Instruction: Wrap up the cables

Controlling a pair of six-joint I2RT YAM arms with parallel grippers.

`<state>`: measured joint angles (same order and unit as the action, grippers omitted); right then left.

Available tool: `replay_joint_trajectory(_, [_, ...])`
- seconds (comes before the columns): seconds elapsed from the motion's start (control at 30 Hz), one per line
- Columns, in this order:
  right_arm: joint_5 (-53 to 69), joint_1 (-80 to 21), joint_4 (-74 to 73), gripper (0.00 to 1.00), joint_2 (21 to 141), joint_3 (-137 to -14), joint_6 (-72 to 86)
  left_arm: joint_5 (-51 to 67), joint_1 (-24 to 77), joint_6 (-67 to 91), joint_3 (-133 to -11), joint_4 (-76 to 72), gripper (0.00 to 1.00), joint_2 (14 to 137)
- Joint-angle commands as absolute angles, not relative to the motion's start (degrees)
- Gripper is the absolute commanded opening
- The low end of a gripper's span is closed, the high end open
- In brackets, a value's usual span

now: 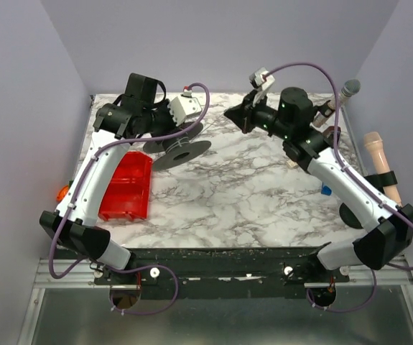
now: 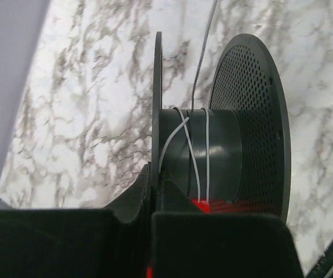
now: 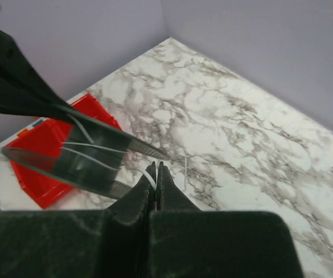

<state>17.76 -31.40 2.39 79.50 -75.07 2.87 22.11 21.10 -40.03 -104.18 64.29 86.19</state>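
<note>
A dark grey spool (image 1: pixel 183 151) is held above the back left of the marble table (image 1: pixel 249 194). My left gripper (image 1: pixel 161 138) is shut on its thin flange (image 2: pixel 157 104). The perforated flange (image 2: pixel 252 121) is on the other side. A thin white cable (image 2: pixel 194 156) makes a few turns round the hub (image 2: pixel 218 150) and runs off toward the right arm. My right gripper (image 1: pixel 230 113) is just right of the spool, shut on the white cable (image 3: pixel 150 176) at its tips (image 3: pixel 157 171). The spool (image 3: pixel 85 156) hangs close in front of them. A short free cable end (image 3: pixel 185 174) lies past the tips.
A red bin (image 1: pixel 127 188) sits at the table's left, below the spool, and shows in the right wrist view (image 3: pixel 36 156). At the right edge are a grey microphone-like object (image 1: pixel 347 92), a beige handle (image 1: pixel 380 157), a small blue piece (image 1: pixel 326 190) and a black disc (image 1: pixel 350 214). Purple walls stand close.
</note>
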Motion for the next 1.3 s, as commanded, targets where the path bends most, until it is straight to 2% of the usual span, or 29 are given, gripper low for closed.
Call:
replay_joint_trajectory(0.0, [26.44,-32.34,-25.53,0.01,85.41,-91.19,4.66,7.49,23.72,-35.08,-100.12,46.52,0.00,83.06])
replay_joint_trajectory(0.1, [29.60,-35.41,-35.66,0.01,91.21,-102.45,5.18,3.01,25.31,-32.18,-98.36,39.31,0.00,84.28])
replay_joint_trajectory(0.17, [34.95,-36.56,-35.61,0.01,94.12,-105.90,10.86,0.45,25.49,-30.94,-96.43,33.86,0.00,85.07])
replay_joint_trajectory(0.3, [46.91,-37.79,-21.31,0.01,96.33,-103.55,25.54,-2.90,25.49,-27.17,-93.61,24.80,0.00,86.92])
replay_joint_trajectory(0.43, [50.18,-40.42,-11.71,0.01,97.82,-102.40,33.04,-0.09,25.05,-19.53,-95.35,22.42,0.00,89.20])
replay_joint_trajectory(0.57, [47.21,-43.76,-6.24,0.01,98.35,-99.23,34.11,7.45,22.16,-8.73,-100.79,22.41,0.00,90.88])
replay_joint_trajectory(0.8, [34.73,-48.69,-9.32,0.01,100.98,-97.30,24.97,20.47,15.74,11.49,-110.11,22.15,0.00,92.46])
replay_joint_trajectory(1.07, [21.99,-49.04,-0.62,0.01,94.14,-82.73,23.39,30.84,8.62,22.67,-115.83,22.24,0.00,92.29])
replay_joint_trajectory(1.27, [16.97,-48.78,7.28,0.02,91.15,-73.76,21.18,37.25,7.29,23.64,-118.56,23.12,0.00,90.88])
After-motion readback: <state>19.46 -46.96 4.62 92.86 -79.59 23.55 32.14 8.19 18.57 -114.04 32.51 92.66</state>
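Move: The left hand grips one flange of the spool; the spool's middle lies about 6 cm below that hand, 2 cm right, 1 cm back. From the right hand, which pinches the cable, the spool is roughly 16 cm left, 4 cm back and 11 cm lower. The pinched cable end stands about 18 cm right of the left hand, 3 cm ahead, 5 cm higher; the red tray is some 15 cm left of the left hand, 10 cm back, 26 cm below. Left carries the spool forward, then up 13 cm, turning; right draws the cable 14 cm left beneath it. ##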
